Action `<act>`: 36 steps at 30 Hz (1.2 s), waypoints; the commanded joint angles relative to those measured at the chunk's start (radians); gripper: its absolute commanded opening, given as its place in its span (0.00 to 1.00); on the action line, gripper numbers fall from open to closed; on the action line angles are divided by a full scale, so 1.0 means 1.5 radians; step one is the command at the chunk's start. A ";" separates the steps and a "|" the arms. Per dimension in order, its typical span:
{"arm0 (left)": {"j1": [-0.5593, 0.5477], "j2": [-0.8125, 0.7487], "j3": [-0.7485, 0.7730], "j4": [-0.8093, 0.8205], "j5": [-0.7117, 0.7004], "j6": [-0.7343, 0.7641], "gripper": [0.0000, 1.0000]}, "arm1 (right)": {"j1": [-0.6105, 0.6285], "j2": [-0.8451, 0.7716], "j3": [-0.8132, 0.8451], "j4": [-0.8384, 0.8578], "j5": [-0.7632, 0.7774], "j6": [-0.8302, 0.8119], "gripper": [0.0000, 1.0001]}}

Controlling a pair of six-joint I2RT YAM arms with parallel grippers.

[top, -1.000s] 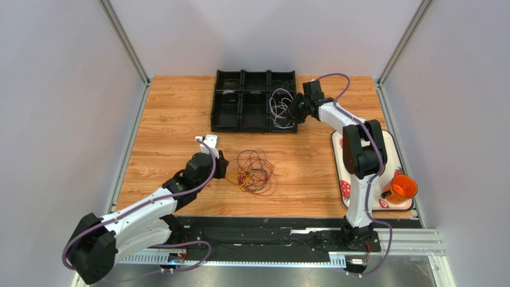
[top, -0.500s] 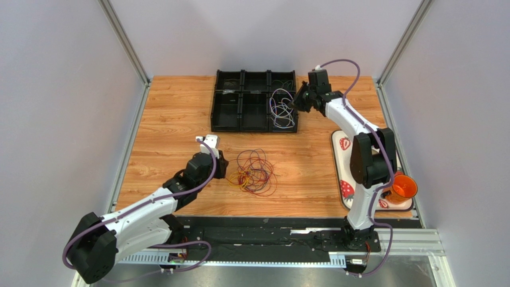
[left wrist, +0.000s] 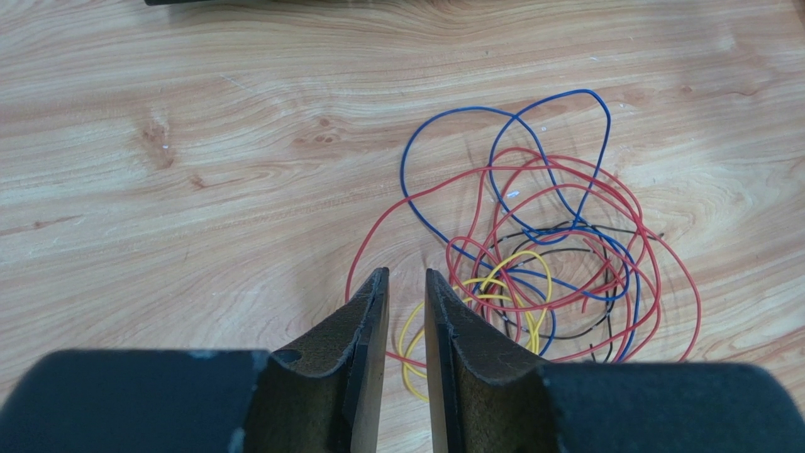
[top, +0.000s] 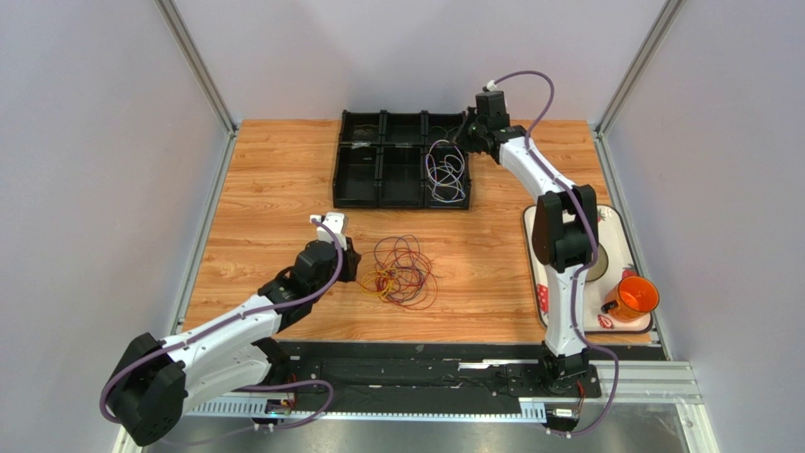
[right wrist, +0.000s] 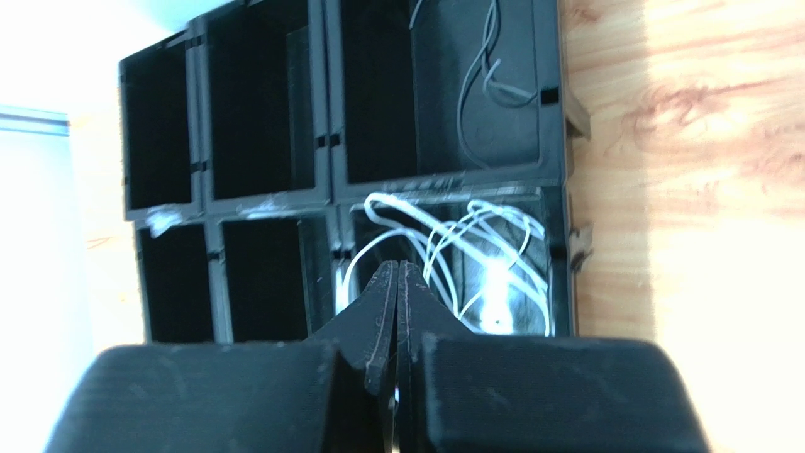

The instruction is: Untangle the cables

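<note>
A tangle of red, blue, yellow and dark cables [top: 404,274] [left wrist: 539,255] lies on the wooden table. My left gripper [top: 351,260] [left wrist: 406,276] hovers at the tangle's left edge, its jaws a narrow gap apart; a red and a yellow loop show through the gap, unclamped. White cables [top: 444,170] [right wrist: 472,245] lie coiled in the near right compartment of the black tray [top: 337,160] [right wrist: 326,198]. My right gripper [top: 470,142] [right wrist: 397,269] is raised over the tray's right side with its jaws pressed together and nothing between them.
A thin grey wire [right wrist: 482,75] lies in the tray's far right compartment. An orange cup [top: 638,297] stands on a white patterned mat [top: 548,297] at the table's right edge. Metal frame posts border the table on both sides.
My right gripper has shut and risen from the compartment with the white cables toward the tray's far right corner. The white cables stay in the tray. The left arm has not moved.
</note>
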 commanded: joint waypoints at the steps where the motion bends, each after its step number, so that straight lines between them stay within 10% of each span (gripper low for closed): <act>1: -0.001 0.001 0.031 0.013 -0.005 -0.009 0.29 | 0.002 0.035 0.055 0.012 0.027 -0.030 0.00; 36: -0.001 0.020 0.042 0.007 -0.007 -0.008 0.27 | -0.023 0.043 -0.007 0.043 -0.036 -0.027 0.00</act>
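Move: The white cable lies in its box compartment, its middle about 3 cm back, 2 cm left and some 11 cm below the shut right hand. The box's right rim is roughly 4 cm to the hand's right, level fore and aft, 7 cm lower. In the compartment beyond, the gray cable sits about 9 cm ahead, 1 cm left and 11 cm down. From the left hand the white cable is some 27 cm ahead, 21 cm right, 6 cm down. Fingers shut, the right hand sinks about 5.5 cm in two steps with a brief halt between, down towards the upper loops of the white cable by the compartment's right side. It also drifts about 2 cm to the right and slightly forward, its attitude nearly unchanged. The tips end close to the cable; whether they touch can't be seen. ##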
